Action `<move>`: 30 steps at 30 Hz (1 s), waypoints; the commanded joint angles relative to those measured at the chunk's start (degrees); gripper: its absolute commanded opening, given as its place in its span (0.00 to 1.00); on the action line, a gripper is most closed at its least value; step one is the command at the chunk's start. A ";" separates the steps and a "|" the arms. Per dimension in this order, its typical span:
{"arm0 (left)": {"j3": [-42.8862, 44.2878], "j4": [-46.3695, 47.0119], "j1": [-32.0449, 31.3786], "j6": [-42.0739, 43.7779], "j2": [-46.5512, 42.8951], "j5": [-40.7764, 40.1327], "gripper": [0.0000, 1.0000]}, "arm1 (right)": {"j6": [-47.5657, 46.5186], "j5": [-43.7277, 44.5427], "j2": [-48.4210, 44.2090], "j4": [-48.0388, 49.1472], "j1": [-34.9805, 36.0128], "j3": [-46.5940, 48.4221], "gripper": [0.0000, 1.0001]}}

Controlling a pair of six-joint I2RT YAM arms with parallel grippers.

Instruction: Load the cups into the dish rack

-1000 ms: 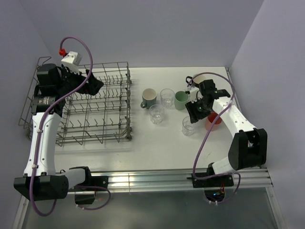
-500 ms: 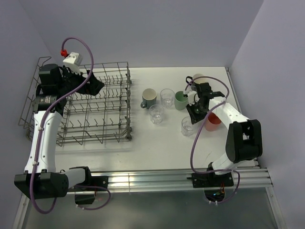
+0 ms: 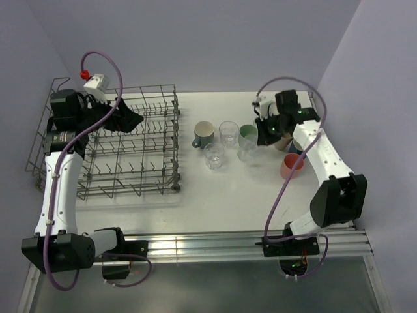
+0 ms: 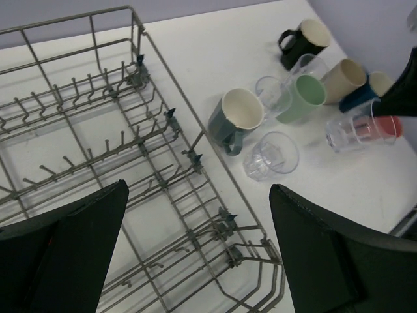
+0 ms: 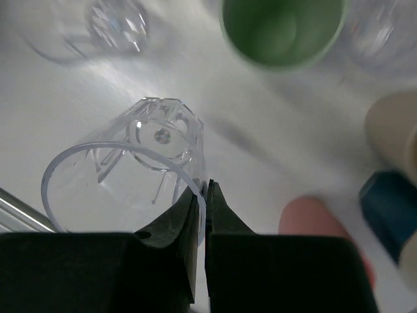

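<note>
My right gripper [image 5: 204, 193] is shut on the rim of a clear glass cup [image 5: 127, 173], one finger inside and one outside. The cup hangs tilted above the table, just in front of the green mug [image 3: 247, 134]. On the table stand a grey-blue mug [image 3: 204, 134], three more clear glasses [image 3: 229, 132] [image 3: 214, 155], a coral cup [image 3: 291, 165], a beige cup [image 4: 345, 77], a blue cup [image 4: 360, 99] and a black mug [image 4: 303, 40]. The grey wire dish rack [image 3: 130, 147] on the left holds no cups. My left gripper [image 3: 133, 119] hovers open over it.
The rack's tall right side [image 4: 195, 156] stands between the cups and the rows of tines. Pale lavender walls close the table at the back and right. A purple cable [image 3: 273, 189] loops beside the right arm.
My right gripper has shut on the clear glass's rim, lifted it off the table and carried it back toward the green mug. The left arm has barely moved.
</note>
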 commanded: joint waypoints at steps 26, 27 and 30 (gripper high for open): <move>-20.16 73.11 -3.76 -64.63 -10.87 26.23 0.99 | 62.11 -32.71 -11.69 59.71 16.16 8.74 0.00; -20.61 75.21 -3.85 -65.59 -11.31 25.27 0.99 | 64.33 -33.07 -10.90 62.51 16.68 8.47 0.00; -21.93 83.74 -4.03 -72.26 -11.06 25.43 0.99 | 71.46 -33.95 -10.02 68.49 18.44 6.72 0.00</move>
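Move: The clear glass, already pinched by its wall and off the table, is to go to the open left gripper, some 40 cm left of the right hand, 2 cm farther out and 18 cm higher. About 10 cm below the right hand, the green cup stands 9 cm ahead and 2 cm left, another glass 2 cm ahead and 15 cm left. From the left hand the held glass is about 36 cm right, 2 cm back, 21 cm below. The clear glass is whisked up by the right arm, about 30 cm in all, first almost straight up, then also some 20 cm left and a little back towards the left gripper, the shut fingers keeping their pinch while the wrist rolls roughly 70 degrees, left side rising. The left arm, fingers staying wide open, draws back and up about 11 cm each and 9 cm right, turning its fingers towards the glass. ##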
